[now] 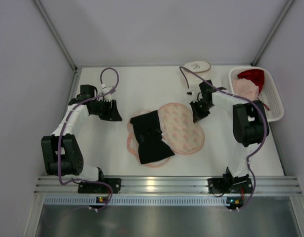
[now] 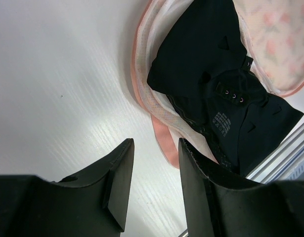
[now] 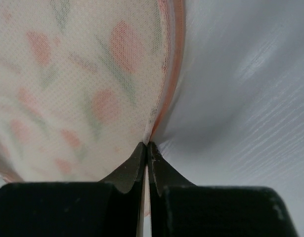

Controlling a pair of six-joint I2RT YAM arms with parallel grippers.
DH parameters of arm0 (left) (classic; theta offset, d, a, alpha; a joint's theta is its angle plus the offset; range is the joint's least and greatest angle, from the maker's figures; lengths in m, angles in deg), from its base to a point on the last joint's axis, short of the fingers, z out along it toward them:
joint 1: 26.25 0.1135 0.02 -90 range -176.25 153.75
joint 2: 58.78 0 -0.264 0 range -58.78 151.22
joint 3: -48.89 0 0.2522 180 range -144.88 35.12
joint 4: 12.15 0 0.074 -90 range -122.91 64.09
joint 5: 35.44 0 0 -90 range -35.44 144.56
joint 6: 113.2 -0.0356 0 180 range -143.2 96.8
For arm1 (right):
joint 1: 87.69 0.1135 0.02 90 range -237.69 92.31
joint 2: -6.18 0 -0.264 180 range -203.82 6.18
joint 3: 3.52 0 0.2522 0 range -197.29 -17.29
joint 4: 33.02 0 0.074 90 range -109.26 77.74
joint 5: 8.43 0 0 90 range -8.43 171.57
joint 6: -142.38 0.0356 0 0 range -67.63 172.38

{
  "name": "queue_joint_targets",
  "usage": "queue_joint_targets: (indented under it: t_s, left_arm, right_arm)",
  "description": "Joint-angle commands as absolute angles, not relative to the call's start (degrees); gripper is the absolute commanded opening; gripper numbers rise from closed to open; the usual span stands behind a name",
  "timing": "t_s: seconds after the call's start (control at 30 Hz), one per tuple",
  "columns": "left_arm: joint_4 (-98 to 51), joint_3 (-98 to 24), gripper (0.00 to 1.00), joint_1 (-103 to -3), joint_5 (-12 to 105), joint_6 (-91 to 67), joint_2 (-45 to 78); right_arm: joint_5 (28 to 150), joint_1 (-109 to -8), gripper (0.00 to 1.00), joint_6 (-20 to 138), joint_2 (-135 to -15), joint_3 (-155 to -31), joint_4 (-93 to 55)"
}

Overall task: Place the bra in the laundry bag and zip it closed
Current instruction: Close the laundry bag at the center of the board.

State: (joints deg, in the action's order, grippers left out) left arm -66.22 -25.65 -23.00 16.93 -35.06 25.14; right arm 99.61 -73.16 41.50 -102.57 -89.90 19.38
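Observation:
The laundry bag (image 1: 184,129) is a pink floral mesh pouch lying open mid-table. The black bra (image 1: 150,137) rests on its lower half, beside the floral flap, and its near end sticks out past the rim. My right gripper (image 1: 196,114) sits at the flap's right edge. In the right wrist view it (image 3: 147,145) is shut on the laundry bag's (image 3: 82,84) orange-trimmed edge. My left gripper (image 1: 114,113) hovers left of the bag. In the left wrist view it (image 2: 155,148) is open and empty, short of the bag's pink rim (image 2: 164,140) and the bra (image 2: 216,84).
A white slatted basket (image 1: 276,101) at the back right holds red and pink garments. A round white embroidered item (image 1: 197,66) lies at the back. Grey walls enclose the table, and a metal rail (image 1: 161,185) runs along the near edge.

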Motion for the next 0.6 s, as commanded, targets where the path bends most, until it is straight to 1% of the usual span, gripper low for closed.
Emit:
queue_joint_targets:
  t_s: [0.0, 0.17, 0.3, 0.43, 0.57]
  left_arm:
    - [-65.2, -27.7, 0.47, -23.0, 16.9, -34.8, 24.1]
    - [-65.3, -28.0, 0.50, -23.0, 17.3, -34.8, 25.5]
    - [-65.2, -28.5, 0.51, -23.0, 16.9, -34.5, 27.4]
    - [-65.3, -28.7, 0.51, -22.9, 16.2, -34.8, 28.4]
    - [-65.3, -28.8, 0.51, -23.0, 15.9, -35.1, 29.4]
  right_arm:
    - [100.6, -74.4, 0.00, 40.9, -97.3, -92.2, 20.3]
    - [105.5, -78.8, 0.00, 41.1, -91.9, -94.8, 25.0]
    - [111.6, -78.8, 0.00, 42.2, -88.0, -95.5, 27.0]
    - [120.8, -76.8, 0.00, 44.1, -87.1, -96.6, 27.9]
    - [126.8, -70.6, 0.00, 47.1, -87.4, -98.1, 25.8]
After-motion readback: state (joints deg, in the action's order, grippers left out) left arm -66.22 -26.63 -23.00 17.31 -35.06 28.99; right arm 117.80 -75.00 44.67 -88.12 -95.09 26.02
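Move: The right fingers are already shut on the laundry bag's outer flap edge, right down at the board. The bra, on the bag's open base, lies about 21 cm to this hand's left and 8 cm back at the same level, with the flap's middle some 6 cm left and 4 cm back. A folded white bag lies roughly 25 cm straight ahead. From the left hand the bra is about 16 cm right, 8 cm back and 11 cm lower. Keeping its pinch on the flap's edge, the right hand pulls the mesh up off the board by about 13 cm. It rises quickly with a slight drift to the right, then, as the climb eases, swings left some 5 cm towards the bra while the wrist rolls roughly 20 degrees, fingertips swinging out to the left. ##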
